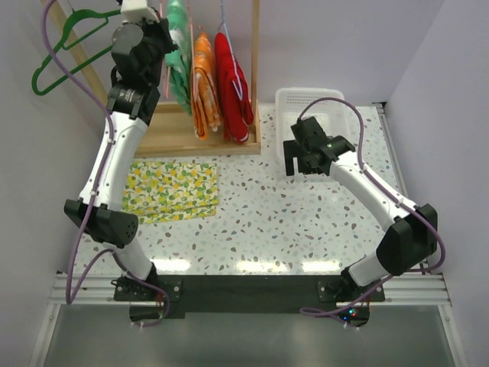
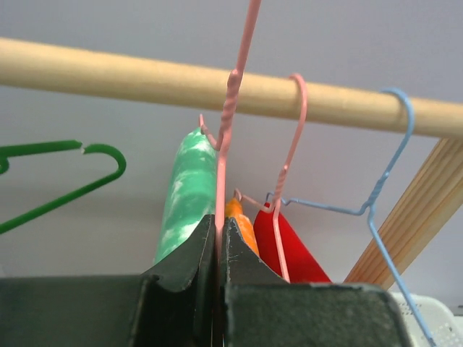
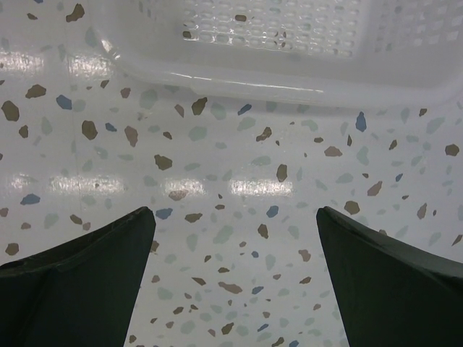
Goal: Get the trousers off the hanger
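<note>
Three trousers hang on wire hangers under the wooden rail (image 2: 145,76): green with white pattern (image 1: 179,69) (image 2: 184,195), orange (image 1: 205,88) (image 2: 244,220) and red (image 1: 233,84) (image 2: 289,249). My left gripper (image 2: 218,230) (image 1: 170,40) is raised at the rail and shut on the thin pink hanger (image 2: 224,144) that carries the green pair. That wire runs up past the rail and out of the frame. My right gripper (image 1: 294,164) (image 3: 235,217) hangs open over bare table, holding nothing.
An empty green hanger (image 1: 69,46) (image 2: 65,181) hangs left of the garments. A blue hanger (image 2: 376,195) holds the red pair. A yellow lemon-print cloth (image 1: 170,191) lies flat on the table. A white basket (image 1: 306,103) (image 3: 289,79) stands just beyond the right gripper.
</note>
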Available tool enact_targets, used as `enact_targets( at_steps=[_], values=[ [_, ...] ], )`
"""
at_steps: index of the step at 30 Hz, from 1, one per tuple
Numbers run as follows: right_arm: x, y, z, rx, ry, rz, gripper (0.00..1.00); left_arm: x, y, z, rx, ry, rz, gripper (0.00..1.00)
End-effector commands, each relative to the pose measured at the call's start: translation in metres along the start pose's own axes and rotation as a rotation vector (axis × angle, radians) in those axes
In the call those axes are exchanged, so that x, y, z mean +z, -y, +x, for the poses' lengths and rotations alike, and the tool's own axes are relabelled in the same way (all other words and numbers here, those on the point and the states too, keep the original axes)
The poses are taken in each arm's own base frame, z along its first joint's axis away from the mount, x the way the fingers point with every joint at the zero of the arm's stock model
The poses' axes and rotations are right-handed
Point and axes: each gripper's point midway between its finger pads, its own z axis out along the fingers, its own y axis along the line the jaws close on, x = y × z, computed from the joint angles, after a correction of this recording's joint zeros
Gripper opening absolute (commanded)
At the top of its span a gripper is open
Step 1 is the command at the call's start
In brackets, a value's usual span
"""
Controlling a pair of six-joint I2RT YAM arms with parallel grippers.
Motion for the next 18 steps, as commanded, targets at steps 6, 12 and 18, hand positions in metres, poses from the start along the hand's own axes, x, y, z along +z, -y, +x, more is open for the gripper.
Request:
enact_targets(
  at_steps=[6,12,18],
  values=[
    [-0.024,-0.007,-0.037,0.037,0.135,-0.064,0.99,-0.095,-0.016,-0.158,-0.129,0.404,-0.008,0.00],
    [-0.051,0.008,-0.051,0.029,0.230,-0.053,0.99,-0.144,-0.032,-0.131,-0.110,0.274,-0.029,0.00],
    [-0.077,-0.005,-0.042,0.039,0.322,-0.210,0.98,-0.181,-0.032,-0.092,-0.127,0.110,0.012,0.00]
  ],
)
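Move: The left hand already holds the pink hanger; its green trousers hang straight ahead, about 10 cm out and 8 cm below. The lemon-print cloth lies some 24 cm back, 6 cm left and 52 cm below. The orange trousers are about 10 cm ahead, 7 cm right and 12 cm below. From the right hand, the green trousers are about 27 cm ahead, 22 cm left and 27 cm up. Left hand, keeping its grip, draws the hanger back about 15 cm, drifting left; open right hand rises some 6 cm. ##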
